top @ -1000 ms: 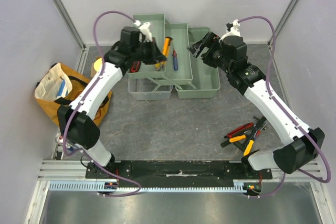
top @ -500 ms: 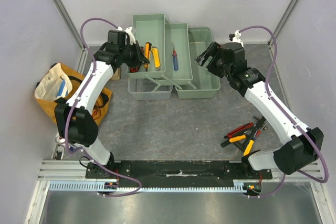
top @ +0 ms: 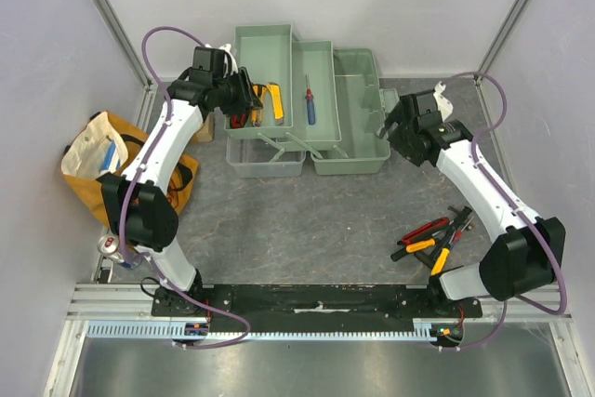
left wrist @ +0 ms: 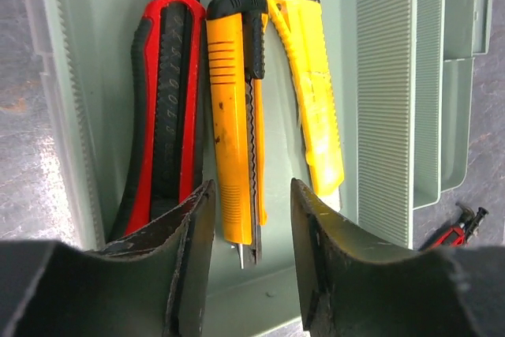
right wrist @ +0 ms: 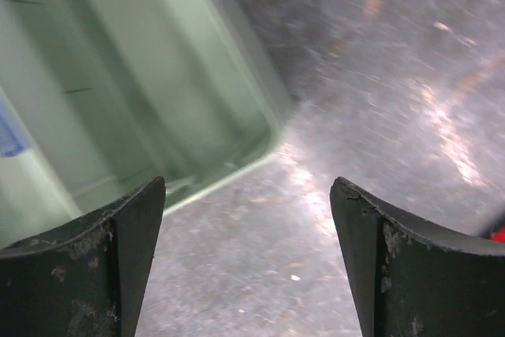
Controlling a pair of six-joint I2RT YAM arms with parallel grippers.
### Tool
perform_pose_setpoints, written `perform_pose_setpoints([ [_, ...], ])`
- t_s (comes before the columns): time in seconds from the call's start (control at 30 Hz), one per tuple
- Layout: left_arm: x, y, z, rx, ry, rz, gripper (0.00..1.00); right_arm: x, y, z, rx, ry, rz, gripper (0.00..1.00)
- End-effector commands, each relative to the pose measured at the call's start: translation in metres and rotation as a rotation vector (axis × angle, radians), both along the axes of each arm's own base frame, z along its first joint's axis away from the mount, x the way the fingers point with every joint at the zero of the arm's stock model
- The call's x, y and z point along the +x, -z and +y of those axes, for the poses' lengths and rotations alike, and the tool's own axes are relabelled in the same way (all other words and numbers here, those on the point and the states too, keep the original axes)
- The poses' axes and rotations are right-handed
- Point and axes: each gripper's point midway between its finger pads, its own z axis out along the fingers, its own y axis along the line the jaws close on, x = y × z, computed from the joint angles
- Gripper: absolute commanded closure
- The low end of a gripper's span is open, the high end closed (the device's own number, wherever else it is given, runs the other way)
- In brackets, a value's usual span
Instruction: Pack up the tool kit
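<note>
The sage-green toolbox (top: pixel 358 163) stands open at the back, its trays fanned out. In its left tray (left wrist: pixel 118 53) lie a red-and-black knife (left wrist: pixel 162 116), an orange knife (left wrist: pixel 229 132) and a yellow knife (left wrist: pixel 312 92). My left gripper (left wrist: pixel 252 258) hovers open over the near end of the orange knife and does not touch it; in the top view the left gripper (top: pixel 246 99) is over that tray. A blue-and-red screwdriver (top: pixel 310 101) lies in the middle tray. My right gripper (right wrist: pixel 248 266) is open and empty over the table beside the toolbox's corner (right wrist: pixel 237 147).
Red, yellow and black pliers (top: pixel 429 237) lie on the table at the near right. A yellow-orange cloth bag (top: pixel 102 165) sits at the left wall. The translucent lid (top: pixel 265 163) lies in front of the left tray. Walls and frame posts enclose the table.
My left gripper carried the orange knife down into the left tray and opened, leaving it beside the other knives. My right arm pulled back right and toward the near side, off the toolbox.
</note>
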Motion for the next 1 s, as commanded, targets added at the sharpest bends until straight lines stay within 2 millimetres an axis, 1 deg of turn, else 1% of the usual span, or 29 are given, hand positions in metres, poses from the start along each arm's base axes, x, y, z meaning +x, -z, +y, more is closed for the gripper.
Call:
perform_pose_setpoints([
  [0.0,-0.001,-0.061,0.006,-0.018,-0.041,-0.137,0.51,-0.04,0.043,-0.039,-0.104,0.119,0.195,0.08],
  [0.13,-0.009,-0.085,0.002,-0.043,0.004,-0.198,0.51,-0.073,0.068,-0.06,-0.147,0.185,0.315,0.09],
  [0.27,-0.018,-0.1,-0.003,-0.077,0.038,-0.231,0.51,-0.112,0.093,-0.078,-0.18,0.242,0.45,0.09],
  [0.37,-0.022,-0.104,-0.004,-0.086,0.045,-0.241,0.51,-0.135,0.103,-0.089,-0.188,0.277,0.507,0.08],
  [0.5,-0.024,-0.102,-0.004,-0.088,0.046,-0.244,0.5,-0.152,0.107,-0.101,-0.212,0.313,0.54,0.05],
  [0.6,-0.024,-0.098,-0.004,-0.089,0.048,-0.236,0.5,-0.166,0.119,-0.107,-0.216,0.337,0.597,0.02],
  [0.67,-0.025,-0.095,-0.006,-0.089,0.054,-0.228,0.5,-0.17,0.127,-0.11,-0.202,0.358,0.613,0.02],
  [0.83,-0.026,-0.093,-0.005,-0.093,0.056,-0.223,0.5,-0.16,0.136,-0.111,-0.178,0.367,0.576,0.02],
  [0.9,-0.026,-0.093,-0.006,-0.096,0.056,-0.224,0.5,-0.152,0.139,-0.11,-0.166,0.358,0.549,0.05],
  [0.97,-0.027,-0.093,-0.006,-0.097,0.058,-0.225,0.5,-0.148,0.143,-0.111,-0.161,0.357,0.528,0.1],
])
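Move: The red cutter at the edge of the tool pile is what the right hand is heading for. It lies roughly 20 cm back, 8 cm to the right and some 20 cm below. A yellow screwdriver lies about 4 cm nearer the base than the cutter, and the toolbox's deep green bin sits around 7 cm ahead and 10 cm left of the right hand. From the left hand the red cutter is some 27 cm back and 42 cm to the right. Empty and already wide open, the right hand swings away from the green bin, back about 17 cm, down 14 and right 11, to come above the red cutter without touching it. Its fingers tip some 35 degrees towards straight down and turn clockwise as they go. The left hand, already half open, rises about 7 cm off the orange cutter in the tray, drawing back slightly. ##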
